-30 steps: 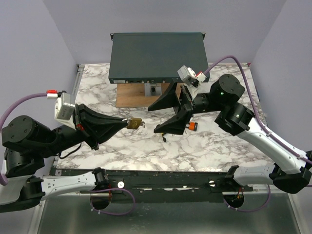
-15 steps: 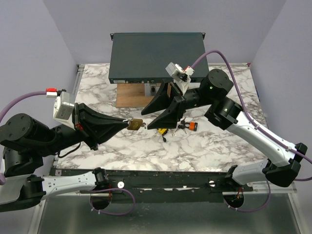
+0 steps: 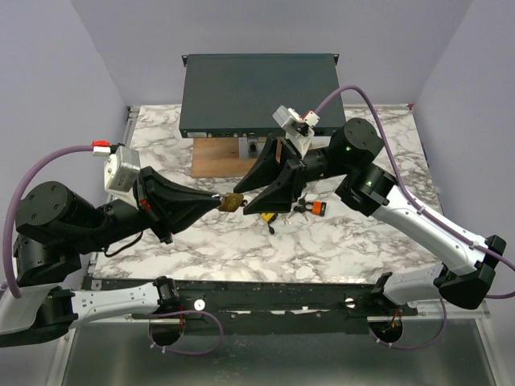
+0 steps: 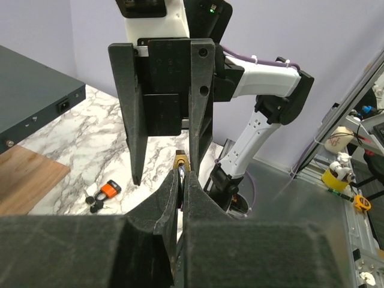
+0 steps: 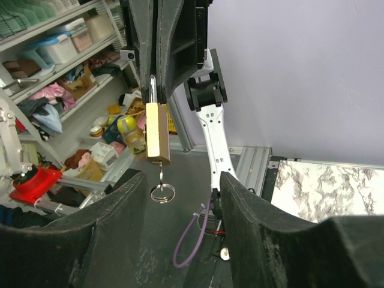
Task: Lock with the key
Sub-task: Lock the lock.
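Note:
My left gripper (image 3: pixel 222 201) is shut on the small brass padlock (image 3: pixel 233 202) and holds it above the table; in the left wrist view (image 4: pixel 181 171) the padlock (image 4: pixel 180 161) sticks out past the fingertips. My right gripper (image 3: pixel 251 199) is open and empty, its fingers facing the padlock, close but apart. In the right wrist view the padlock (image 5: pixel 156 133) hangs from the left fingers (image 5: pixel 180 42), with a thin metal piece and ring (image 5: pixel 162 193) at its end, above my open right gripper (image 5: pixel 180 207). The orange padlock with its keys lies on the table under my right arm and shows in the left wrist view (image 4: pixel 109 189).
A dark rack unit (image 3: pixel 257 92) stands at the back with a wooden board (image 3: pixel 219 157) in front of it. A yellow-bodied padlock (image 3: pixel 266 215) lies on the marble table (image 3: pixel 354 249) below my right gripper's fingers.
My right gripper shifted a little left toward the brass padlock, uncovering more of the orange padlock and its keys. My left arm then pushed the padlock a little to the right, closer to the right fingers.

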### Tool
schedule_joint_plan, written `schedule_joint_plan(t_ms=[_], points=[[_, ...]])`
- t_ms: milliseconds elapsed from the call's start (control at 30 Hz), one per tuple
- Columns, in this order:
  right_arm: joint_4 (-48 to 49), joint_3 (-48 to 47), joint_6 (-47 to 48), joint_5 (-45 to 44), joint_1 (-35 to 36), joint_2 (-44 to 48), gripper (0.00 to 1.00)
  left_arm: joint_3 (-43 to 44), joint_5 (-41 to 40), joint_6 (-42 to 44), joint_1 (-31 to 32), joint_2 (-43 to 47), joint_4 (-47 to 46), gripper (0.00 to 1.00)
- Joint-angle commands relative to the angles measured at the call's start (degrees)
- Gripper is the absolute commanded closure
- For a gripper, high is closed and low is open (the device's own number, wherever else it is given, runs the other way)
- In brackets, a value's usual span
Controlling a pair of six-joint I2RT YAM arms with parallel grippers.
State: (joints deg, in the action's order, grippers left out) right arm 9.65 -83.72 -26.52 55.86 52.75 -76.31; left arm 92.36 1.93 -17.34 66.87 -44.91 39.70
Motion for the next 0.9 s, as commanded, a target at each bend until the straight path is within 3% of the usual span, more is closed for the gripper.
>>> schedule_joint_plan(t_ms=[0, 300, 400, 867], points=[[2.57, 0.96, -1.2, 0.86, -0.35, 1.64, 0.53, 1.16, -2.89, 0.38, 0.22, -0.56, -0.15, 1.0], [1.77, 2.22, -0.98, 0.72, -0.37, 1.88, 0.84, 1.51, -4.02, 0.55, 0.21, -0.58, -0.46, 1.0], [1.07, 3.05, -0.28, 0.06, -0.36, 2.41, 0.99, 1.35, -4.45, 0.64, 0.22, -0.57, -0.35, 1.0], [-5.6, 9.65, 5.61, -5.01, -0.39, 6.54, 0.99, 1.21, -6.47, 3.69, 0.1, 3.22, -0.63, 1.0]])
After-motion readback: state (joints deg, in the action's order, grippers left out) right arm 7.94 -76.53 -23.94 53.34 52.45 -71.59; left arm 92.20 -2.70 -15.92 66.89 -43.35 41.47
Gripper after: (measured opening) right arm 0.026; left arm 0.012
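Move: The key sticks out of the brass padlock's end, just about between the right hand's open fingers, some 1 cm to their left and level in height; its ring hangs about 1 cm below that hand, neither left nor right of it and neither ahead nor back. The padlock body lies about 2 cm to the right hand's left and 1 cm above. From the left hand, gripping the shackle, the key lies about 3 cm to the right and the padlock body 2 cm. The right hand stays almost in place while its half-open fingers shut on the key's outer end, then it sinks nearly 3 cm and draws about 1 cm to the right, away from the padlock, with the key still pinched. The left hand keeps its grip on the shackle, eases about 1 cm forward with a slight dip and, at the end, pulls the padlock some 1.5 cm left and back up a little, so the two hands part and the key comes out of the lock. ##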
